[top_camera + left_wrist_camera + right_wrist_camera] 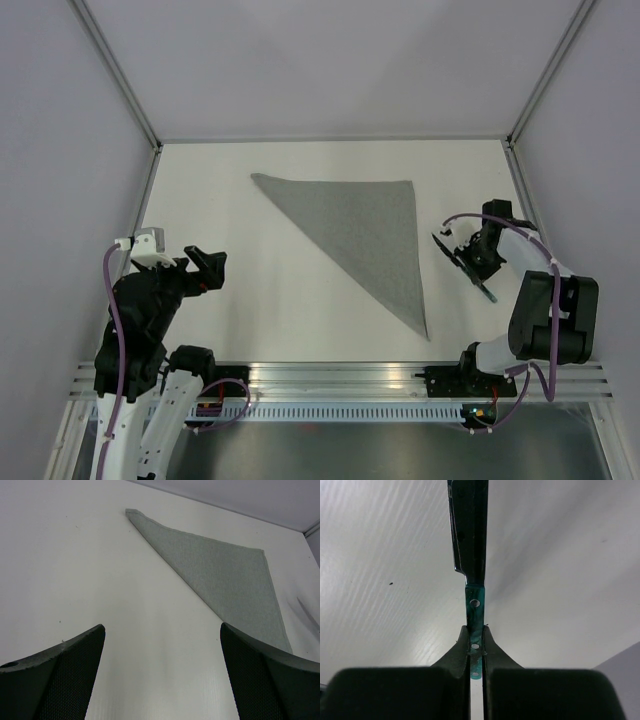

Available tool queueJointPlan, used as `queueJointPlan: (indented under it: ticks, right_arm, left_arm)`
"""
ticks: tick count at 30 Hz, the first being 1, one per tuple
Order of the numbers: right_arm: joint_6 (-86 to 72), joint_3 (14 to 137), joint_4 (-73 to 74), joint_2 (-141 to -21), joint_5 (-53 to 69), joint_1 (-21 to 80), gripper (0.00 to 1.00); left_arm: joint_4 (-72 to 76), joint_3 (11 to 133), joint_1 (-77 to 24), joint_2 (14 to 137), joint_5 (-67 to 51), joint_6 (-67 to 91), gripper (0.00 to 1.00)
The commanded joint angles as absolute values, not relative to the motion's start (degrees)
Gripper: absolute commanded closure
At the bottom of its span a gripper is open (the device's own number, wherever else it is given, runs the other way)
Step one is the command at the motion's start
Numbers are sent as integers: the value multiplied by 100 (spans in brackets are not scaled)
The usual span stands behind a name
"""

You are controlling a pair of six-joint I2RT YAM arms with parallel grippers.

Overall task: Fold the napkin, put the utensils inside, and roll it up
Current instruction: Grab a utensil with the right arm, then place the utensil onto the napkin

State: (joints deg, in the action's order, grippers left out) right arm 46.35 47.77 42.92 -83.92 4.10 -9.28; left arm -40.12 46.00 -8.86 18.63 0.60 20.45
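The grey napkin point(370, 235) lies folded into a triangle on the white table, its long edge running from far left to near right. It also shows in the left wrist view point(225, 575). My right gripper point(472, 258) is to the right of the napkin, shut on a dark knife-like utensil point(455, 255) with a teal-green handle. The right wrist view shows the handle point(475, 605) pinched between the fingertips of the gripper point(475, 630), the blade pointing away. My left gripper point(208, 265) is open and empty left of the napkin, with bare table between the fingers of the gripper point(162, 627).
Grey enclosure walls stand at the left, right and back of the table. A metal rail point(340, 375) runs along the near edge by the arm bases. White table surface point(250, 290) lies between the left gripper and the napkin.
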Motion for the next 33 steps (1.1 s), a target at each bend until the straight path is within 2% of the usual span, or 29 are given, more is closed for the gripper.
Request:
queueJointPlan:
  ticks: [1, 9, 25, 33]
  right_arm:
    - [4377, 5622, 4727, -8437, 799, -940, 99]
    - [3868, 6880, 5194, -9060, 1283, -616, 99]
    - [1741, 9464, 5449, -11170, 1459, 1977, 100]
    - [1064, 9887, 5388, -11654, 1626, 2741, 100]
  left_arm:
    - [-3876, 4588, -923, 1960, 158, 2074, 0]
    - [-3885, 4597, -923, 2030, 176, 2083, 0]
    - [-3946, 4632, -923, 2215, 308, 2127, 0]
    - [-3955, 4641, -923, 2259, 343, 2145, 0]
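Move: I already hold the knife by its handle in my right hand, a couple of centimetres above the table. The middle of the folded napkin lies about 27 cm to the left and 14 cm ahead, some 3 cm lower. The napkin's near corner is roughly 11 cm left and 13 cm back, its far right corner about 17 cm left and 29 cm ahead. From my left hand the napkin's middle is some 19 cm ahead, 32 cm right and 27 cm below. Keeping the knife's handle pinched in my shut right fingers, I first lift it about 7 cm while reaching forward, then sweep it left in across the napkin's right edge, some 27 cm in all, ending about 12 cm farther out and sinking slightly. My fingertips tilt some 20 degrees towards the left on the way. ##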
